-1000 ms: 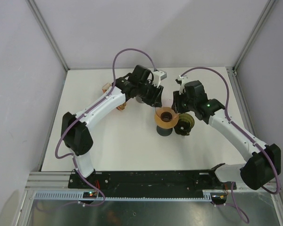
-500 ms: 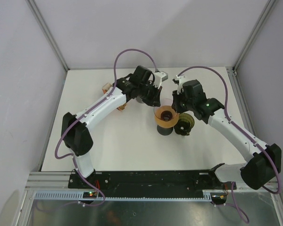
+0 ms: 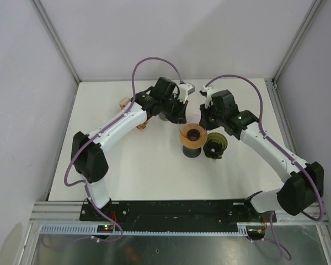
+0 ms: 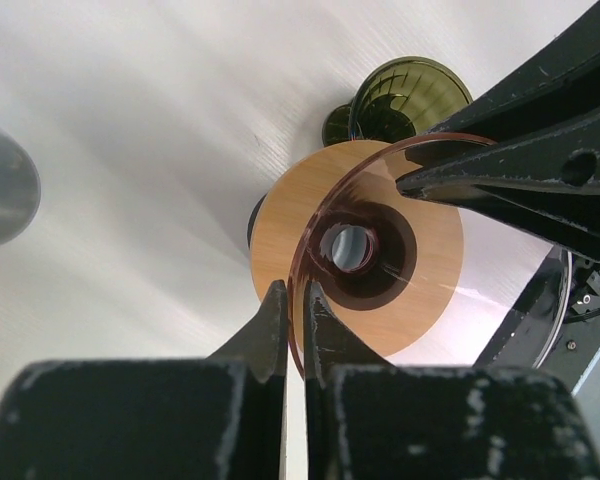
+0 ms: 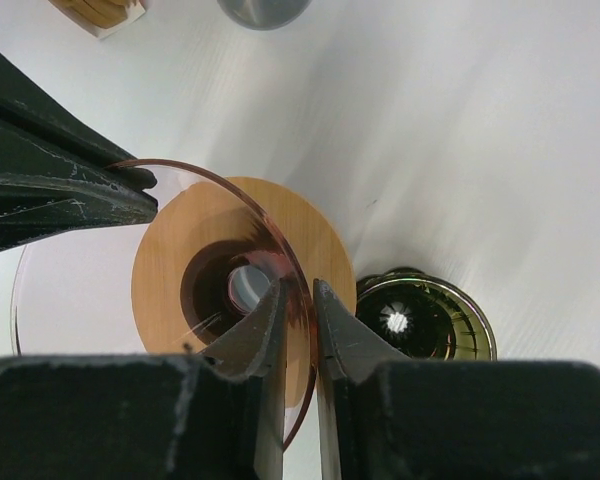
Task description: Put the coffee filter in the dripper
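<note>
The dripper [image 3: 193, 134] is a clear amber-tinted cone with a round wooden collar [image 4: 280, 230], standing on a black base mid-table. My left gripper [image 4: 292, 290] is shut on the cone's thin rim at its back-left side [image 3: 182, 122]. My right gripper [image 5: 297, 287] is shut on the rim at the opposite side [image 3: 204, 124], its fingers straddling the glass wall. Inside the cone I see only the dark hole and wood [image 5: 165, 270]. A tan stack in a small holder [image 5: 100, 10], possibly the coffee filter, sits at the back left [image 3: 123, 102].
A dark green ribbed glass cone [image 3: 215, 144] stands right beside the dripper, close under my right arm [image 5: 425, 320]. A grey round object [image 4: 0, 185] lies behind, near the left arm. White walls enclose the table on three sides.
Both grippers have closed onto the dripper's rim. My right arm has moved a little to the left, and the dripper sits slightly farther back than before.
</note>
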Tool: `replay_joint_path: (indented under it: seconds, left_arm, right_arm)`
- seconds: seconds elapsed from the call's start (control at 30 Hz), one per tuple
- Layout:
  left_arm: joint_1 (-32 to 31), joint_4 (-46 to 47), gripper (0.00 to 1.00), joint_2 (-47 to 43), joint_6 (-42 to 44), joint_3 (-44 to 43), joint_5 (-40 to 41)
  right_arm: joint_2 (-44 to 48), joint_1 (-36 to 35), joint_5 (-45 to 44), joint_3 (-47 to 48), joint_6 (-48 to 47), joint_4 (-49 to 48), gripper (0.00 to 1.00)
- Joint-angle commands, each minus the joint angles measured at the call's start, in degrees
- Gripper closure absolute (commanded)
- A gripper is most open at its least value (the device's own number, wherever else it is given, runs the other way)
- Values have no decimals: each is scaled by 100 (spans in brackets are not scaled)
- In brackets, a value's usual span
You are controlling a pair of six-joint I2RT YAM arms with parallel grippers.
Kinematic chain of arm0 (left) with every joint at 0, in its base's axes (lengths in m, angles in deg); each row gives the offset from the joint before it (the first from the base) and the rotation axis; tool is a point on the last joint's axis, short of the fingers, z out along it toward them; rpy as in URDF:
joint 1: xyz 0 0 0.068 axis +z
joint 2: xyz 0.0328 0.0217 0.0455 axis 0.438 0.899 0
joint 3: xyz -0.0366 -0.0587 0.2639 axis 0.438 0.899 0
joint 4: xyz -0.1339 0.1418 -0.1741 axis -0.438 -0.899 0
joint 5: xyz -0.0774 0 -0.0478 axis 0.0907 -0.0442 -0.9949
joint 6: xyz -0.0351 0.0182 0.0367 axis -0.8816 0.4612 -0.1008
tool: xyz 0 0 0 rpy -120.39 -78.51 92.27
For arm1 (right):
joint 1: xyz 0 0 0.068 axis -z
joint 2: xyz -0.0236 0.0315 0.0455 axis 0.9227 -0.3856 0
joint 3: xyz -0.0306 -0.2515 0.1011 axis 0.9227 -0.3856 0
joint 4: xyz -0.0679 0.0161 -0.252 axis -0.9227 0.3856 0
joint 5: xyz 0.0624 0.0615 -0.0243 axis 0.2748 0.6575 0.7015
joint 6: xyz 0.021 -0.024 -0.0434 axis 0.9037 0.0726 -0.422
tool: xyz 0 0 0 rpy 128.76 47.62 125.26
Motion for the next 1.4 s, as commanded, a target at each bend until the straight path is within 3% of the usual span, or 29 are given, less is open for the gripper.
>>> replay_joint_path:
  seconds: [0.0,0.37,0.67,0.93,1.37]
  left_arm:
    - [-85,-387,100,322,584,421,-37]
    - [-211,-370,100,324,629,825,-176]
    - [-391,-209,100,307,677,1490,-91]
    - [-389,-195,100,96,590,862,-48]
    - [-343,-202,67,-77,437,-97,-16]
  right_arm:
    - [-353,54,-128,-330,-270,372,100]
    - [20,212,-47,-1296,-203,-126,100]
    - [99,80,-185,-1355,-210,-155,100]
    - [229,75,-91,-1315,-160,-382,100]
    - [405,-18,-133,-1094,-170,-242,100]
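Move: Between the two hands, which already pinch opposite sides of the coffee filter's rim, lies the dripper. From the left hand it is about 1 cm back, 5 cm to the right and 6 cm down; from the right hand, about 1 cm back, 5 cm to the left and equally low. The green cup stands roughly 9 cm to the right of the dripper, level with it, and the grey glass some 16 cm ahead and 6 cm left of the left hand, both about 13 cm below. Working the filter in the dripper with small shifts, the left hand slides about 1 cm right, dips slightly, rises about 1 cm, then opens its shut fingers around the rim while drawing back and down about 1 cm. The right hand keeps its pinch, easing right and down by less than 1 cm with a slight roll, then returning almost all the way. ##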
